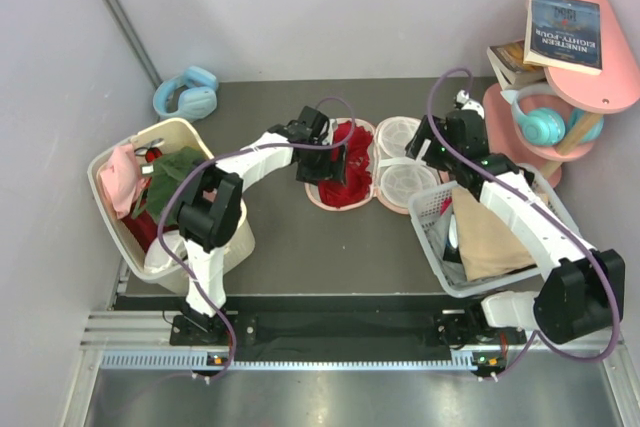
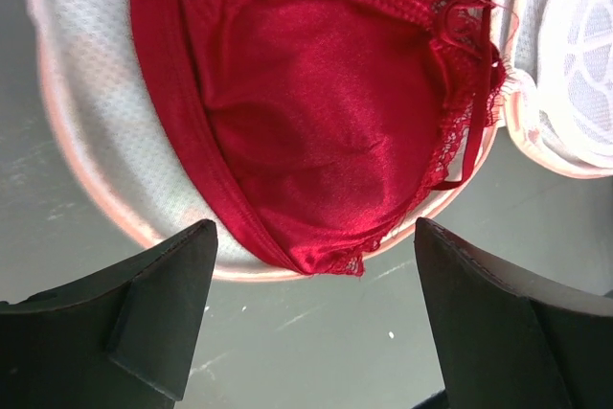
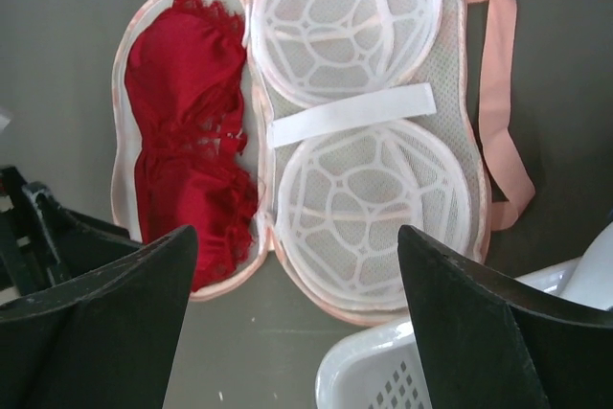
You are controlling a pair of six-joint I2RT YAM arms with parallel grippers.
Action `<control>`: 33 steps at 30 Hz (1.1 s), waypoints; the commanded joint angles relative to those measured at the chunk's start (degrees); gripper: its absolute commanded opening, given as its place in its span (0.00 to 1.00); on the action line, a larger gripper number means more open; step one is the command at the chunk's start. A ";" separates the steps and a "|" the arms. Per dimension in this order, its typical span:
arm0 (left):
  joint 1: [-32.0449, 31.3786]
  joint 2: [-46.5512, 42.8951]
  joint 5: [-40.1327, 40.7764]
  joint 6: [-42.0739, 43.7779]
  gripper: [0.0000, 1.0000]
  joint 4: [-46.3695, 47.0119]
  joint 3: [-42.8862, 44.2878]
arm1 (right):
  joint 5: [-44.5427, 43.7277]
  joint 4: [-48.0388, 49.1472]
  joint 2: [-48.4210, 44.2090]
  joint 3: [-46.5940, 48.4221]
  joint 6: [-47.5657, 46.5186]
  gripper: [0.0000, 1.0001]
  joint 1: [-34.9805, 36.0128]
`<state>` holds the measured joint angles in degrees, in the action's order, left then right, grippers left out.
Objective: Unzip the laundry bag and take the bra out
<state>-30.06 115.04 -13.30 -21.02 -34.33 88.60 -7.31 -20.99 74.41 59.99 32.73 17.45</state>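
Observation:
The laundry bag (image 1: 398, 162) lies open flat on the dark table, its two halves side by side. The deep red bra (image 1: 345, 169) rests in the left half. The right half shows white mesh domes (image 3: 354, 141) and a pink loop strap (image 3: 498, 102). My left gripper (image 1: 318, 155) is open and empty, hovering just over the bra's left edge; in its wrist view the bra (image 2: 326, 122) fills the frame just beyond the fingers (image 2: 163, 313). My right gripper (image 1: 432, 147) is open and empty above the bag's right edge, over the basket rim.
A cream basket (image 1: 190, 135) of pink and green clothes stands at the left. A white plastic basket (image 1: 432, 237) with beige cloth stands at the right, its rim also in the right wrist view (image 3: 383, 371). Blue headphones (image 1: 186, 94) lie at the back left. A pink shelf (image 1: 580, 87) holds books.

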 commanded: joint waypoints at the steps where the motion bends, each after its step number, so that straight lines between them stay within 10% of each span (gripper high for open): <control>1: -0.70 0.79 -2.95 -1.83 0.89 7.25 -2.64 | 2.04 0.78 -3.57 -1.01 -1.27 0.85 -0.49; 11: -1.58 3.96 1.43 -2.45 0.83 11.30 -1.68 | 3.62 -1.33 -6.47 -2.33 -2.58 0.85 -0.49; 24: -1.58 2.73 2.67 -2.36 0.06 11.74 0.43 | 4.15 -2.74 -7.09 -1.80 -4.95 0.85 -0.40; 33: -2.46 -7.63 2.04 4.84 0.00 6.31 6.58 | 3.88 -1.51 -4.37 0.39 -6.10 0.85 -0.49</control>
<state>-31.81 116.36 -11.73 -21.37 -26.52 88.75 -3.31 -24.08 69.10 57.45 27.99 17.45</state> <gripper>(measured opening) 0.049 0.848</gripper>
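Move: The bra lies in the open laundry bag, its middle some 5 cm below the left hand, about 4 cm ahead and 5 cm to the right, with its near cup closest. The bag's empty mesh half is roughly 19 cm right of the hand and 4 cm farther out; the cream basket stands about 35 cm left and 10 cm back. From the right hand, the bra is about 19 cm left, 3 cm ahead and 17 cm below. The left fingers pinch the bra's near cup: still wide open, they sink about 3.5 cm onto the cup while easing a couple of centimetres to the right and forward, then close on the cloth and lift it back up some 3.5 cm. The open, empty right hand draws back about 3 cm. ##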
